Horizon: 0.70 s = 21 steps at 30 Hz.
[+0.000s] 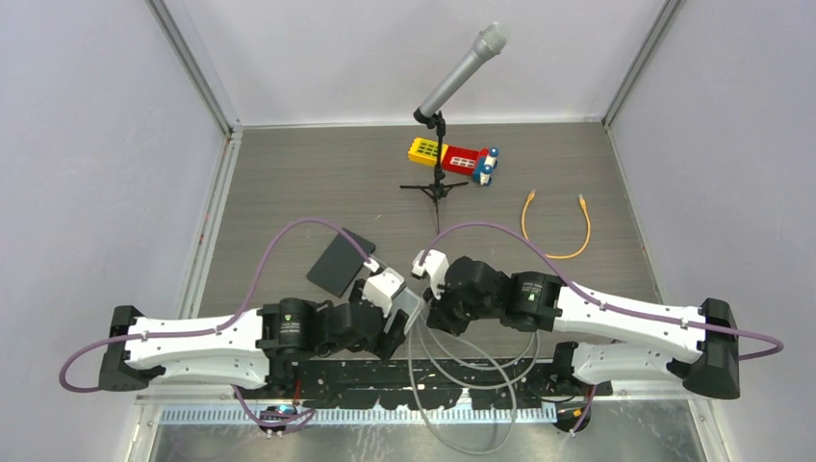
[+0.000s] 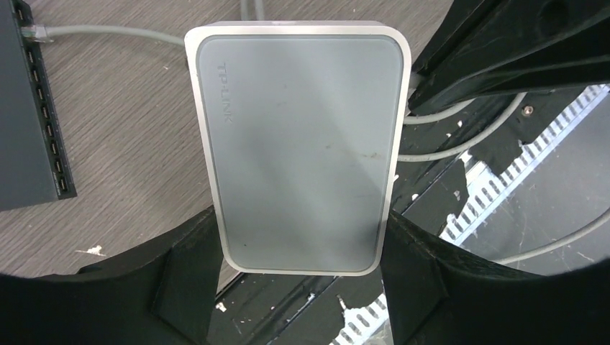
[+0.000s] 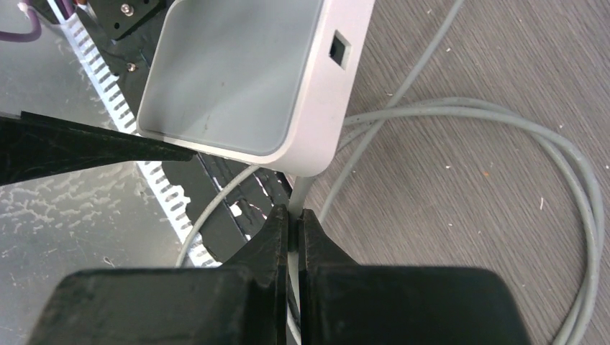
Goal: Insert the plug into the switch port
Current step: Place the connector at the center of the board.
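Observation:
The switch (image 2: 302, 144) is a flat grey TP-Link box, and my left gripper (image 2: 302, 251) is shut on it, one finger on each long side, holding it above the table's near edge (image 1: 409, 310). My right gripper (image 3: 293, 215) is shut on the grey cable (image 3: 298, 192) right at the switch's lower corner (image 3: 309, 154). The plug at the cable's end is hidden behind that corner, so I cannot tell whether it sits in a port. In the top view the two grippers meet, with the right gripper (image 1: 431, 306) against the switch's right side.
A black device (image 2: 29, 122) with a row of ports lies left of the switch, a grey cable plugged into it. Grey cable loops (image 1: 471, 375) hang over the near edge. Farther back stand a microphone stand (image 1: 438, 164), toy blocks (image 1: 457, 159) and an orange cable (image 1: 558, 226).

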{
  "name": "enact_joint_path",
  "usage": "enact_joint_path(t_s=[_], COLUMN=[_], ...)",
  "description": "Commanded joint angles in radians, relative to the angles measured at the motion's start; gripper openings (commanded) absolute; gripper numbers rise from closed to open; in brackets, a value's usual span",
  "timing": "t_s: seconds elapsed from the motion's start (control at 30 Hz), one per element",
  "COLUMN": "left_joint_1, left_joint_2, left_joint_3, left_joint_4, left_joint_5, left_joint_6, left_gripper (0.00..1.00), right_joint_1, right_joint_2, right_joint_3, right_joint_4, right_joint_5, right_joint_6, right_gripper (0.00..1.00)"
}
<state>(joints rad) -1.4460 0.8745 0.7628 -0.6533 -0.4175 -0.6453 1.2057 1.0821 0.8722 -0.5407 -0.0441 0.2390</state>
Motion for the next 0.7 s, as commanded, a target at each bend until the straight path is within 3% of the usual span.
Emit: enact_joint_path(t_s=[0.0, 0.2, 0.67], left_joint_1=[0.005, 0.012, 0.032], left_joint_2=[0.044, 0.05, -0.145], left_joint_3=[0.013, -0.002, -0.072], left_joint_4=[0.009, 0.018, -0.046], left_joint_5=[0.04, 0.017, -0.104], left_joint_6=[0.021, 0.004, -0.093], left_gripper=[0.0, 0.0, 0.0], right_joint_1=[-0.002, -0.001, -0.079], right_joint_2=[-0.035, -0.015, 0.206], right_joint_3=[0.036, 0.01, -0.224], right_joint_4=[0.047, 0.035, 0.316], right_joint_5=[-0.002, 0.039, 0.5], right_joint_6=[-0.002, 0.005, 0.228], right_gripper=[0.0, 0.0, 0.02])
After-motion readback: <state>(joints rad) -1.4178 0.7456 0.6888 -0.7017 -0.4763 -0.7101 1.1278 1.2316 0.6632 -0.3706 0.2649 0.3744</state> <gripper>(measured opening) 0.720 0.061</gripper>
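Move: The right hand grips the cable just behind its plug. The bare table near the middle, the likely spot for the plug, lies about 8 cm ahead, 5 cm to its right and 15 cm below. The white switch in the left hand is some 7 cm left, about level and at near the same height; the dark switch is roughly 15 cm ahead, 22 cm left and 14 cm below. From the left hand the same spot lies about 9 cm ahead, 16 cm right and 15 cm down. Down and forward, after a brief slow drift, the right hand takes the plug away from the white switch: about 10 cm down, 6 cm forward and 4 cm right, turning some 20 degrees clockwise with its fingertips tipping further down and still pinching the cable. The left hand keeps its grip on the white switch, dips slightly, then draws it about 3 cm left, away from the plug. ##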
